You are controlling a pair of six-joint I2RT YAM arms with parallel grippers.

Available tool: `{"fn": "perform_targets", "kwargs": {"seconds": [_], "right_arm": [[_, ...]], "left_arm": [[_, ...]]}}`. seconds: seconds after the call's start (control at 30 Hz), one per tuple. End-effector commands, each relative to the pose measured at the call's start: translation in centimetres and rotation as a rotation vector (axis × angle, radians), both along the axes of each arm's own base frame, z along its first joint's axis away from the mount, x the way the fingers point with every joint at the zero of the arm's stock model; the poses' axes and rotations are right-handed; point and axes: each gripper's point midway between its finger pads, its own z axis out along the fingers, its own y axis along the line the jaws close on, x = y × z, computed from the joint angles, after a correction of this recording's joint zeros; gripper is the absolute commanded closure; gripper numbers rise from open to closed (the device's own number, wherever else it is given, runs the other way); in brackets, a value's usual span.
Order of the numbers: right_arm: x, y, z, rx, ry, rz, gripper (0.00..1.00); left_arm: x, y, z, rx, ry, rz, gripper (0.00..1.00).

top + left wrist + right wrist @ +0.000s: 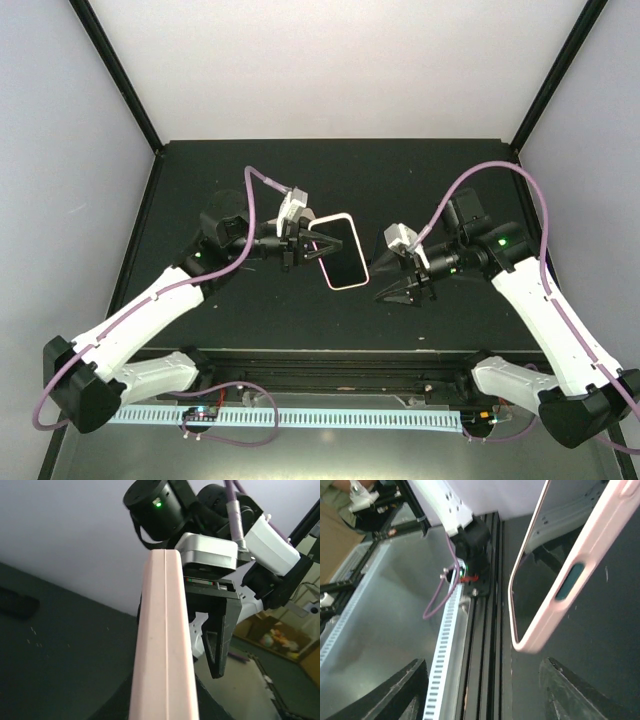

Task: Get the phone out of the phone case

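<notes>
The phone [340, 252], dark screen up, sits inside its pink phone case [361, 262] and is held tilted above the black table. My left gripper [303, 245] is shut on the case's left end. In the left wrist view the case's pink edge [162, 645] runs straight up the middle. My right gripper [398, 297] stands open just right of the case's near corner, apart from it. In the right wrist view the case [580, 555] and the screen [540, 580] hang ahead of my spread right gripper [485, 695], which has nothing between its fingers [395, 690].
The black table [450, 170] is bounded by black frame posts and white walls. A metal rail with a white slotted strip [300, 416] runs along the near edge, over a grey trough [385, 630].
</notes>
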Motion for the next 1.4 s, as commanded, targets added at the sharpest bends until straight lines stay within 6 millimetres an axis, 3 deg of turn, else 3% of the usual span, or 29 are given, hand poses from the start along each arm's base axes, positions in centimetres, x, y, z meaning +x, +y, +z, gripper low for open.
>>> {"fn": "perform_targets", "kwargs": {"seconds": [0.0, 0.13, 0.27, 0.47, 0.73, 1.03, 1.37], "right_arm": [[0.0, -0.3, -3.0, -0.069, -0.098, 0.000, 0.39], [0.4, 0.8, -3.7, -0.074, -0.144, 0.013, 0.42], [0.6, 2.2, -3.8, -0.077, -0.085, 0.036, 0.48], [0.3, 4.1, -1.5, -0.039, -0.001, 0.061, 0.53], [0.1, 4.4, -0.6, -0.029, 0.026, 0.065, 0.56], [0.0, 4.3, -0.7, -0.041, 0.004, 0.065, 0.75], [-0.3, 4.3, -1.5, -0.063, -0.075, 0.096, 0.83]], "left_arm": [[-0.1, 0.8, -0.1, -0.057, 0.042, -0.111, 0.98], [0.4, 2.0, 0.0, -0.105, 0.088, -0.115, 0.98], [0.1, 2.4, 0.0, -0.099, 0.074, -0.108, 0.98], [-1.0, 2.9, 0.5, -0.100, 0.025, -0.106, 0.98], [-1.1, 3.0, 0.4, -0.091, 0.017, -0.096, 0.98], [-1.1, 2.9, 0.2, -0.085, 0.033, -0.105, 0.98], [-1.5, 2.7, -0.1, -0.071, 0.068, -0.149, 0.98]]}}
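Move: My left hand still grips the upper-left part of the tilted pink phone case. The case's near right corner lies about 6 cm back, 6 cm right and 7 cm below that hand. From my open right hand, this corner is roughly 2 cm ahead, 1 cm to the left and about level. On the table, the beige case sits some 25 cm ahead of my left hand, 10 cm to its left and 34 cm below. I dip both hands some 4 cm first, my left hand also going forward, then bring my right hand about 4 cm left and partly back up to the pink case's near right corner, closing its fingers from wide to nearly shut to pinch it. My left hand keeps its grip, comes back and up again and shifts some 3 cm left, the wrist turning slightly. ##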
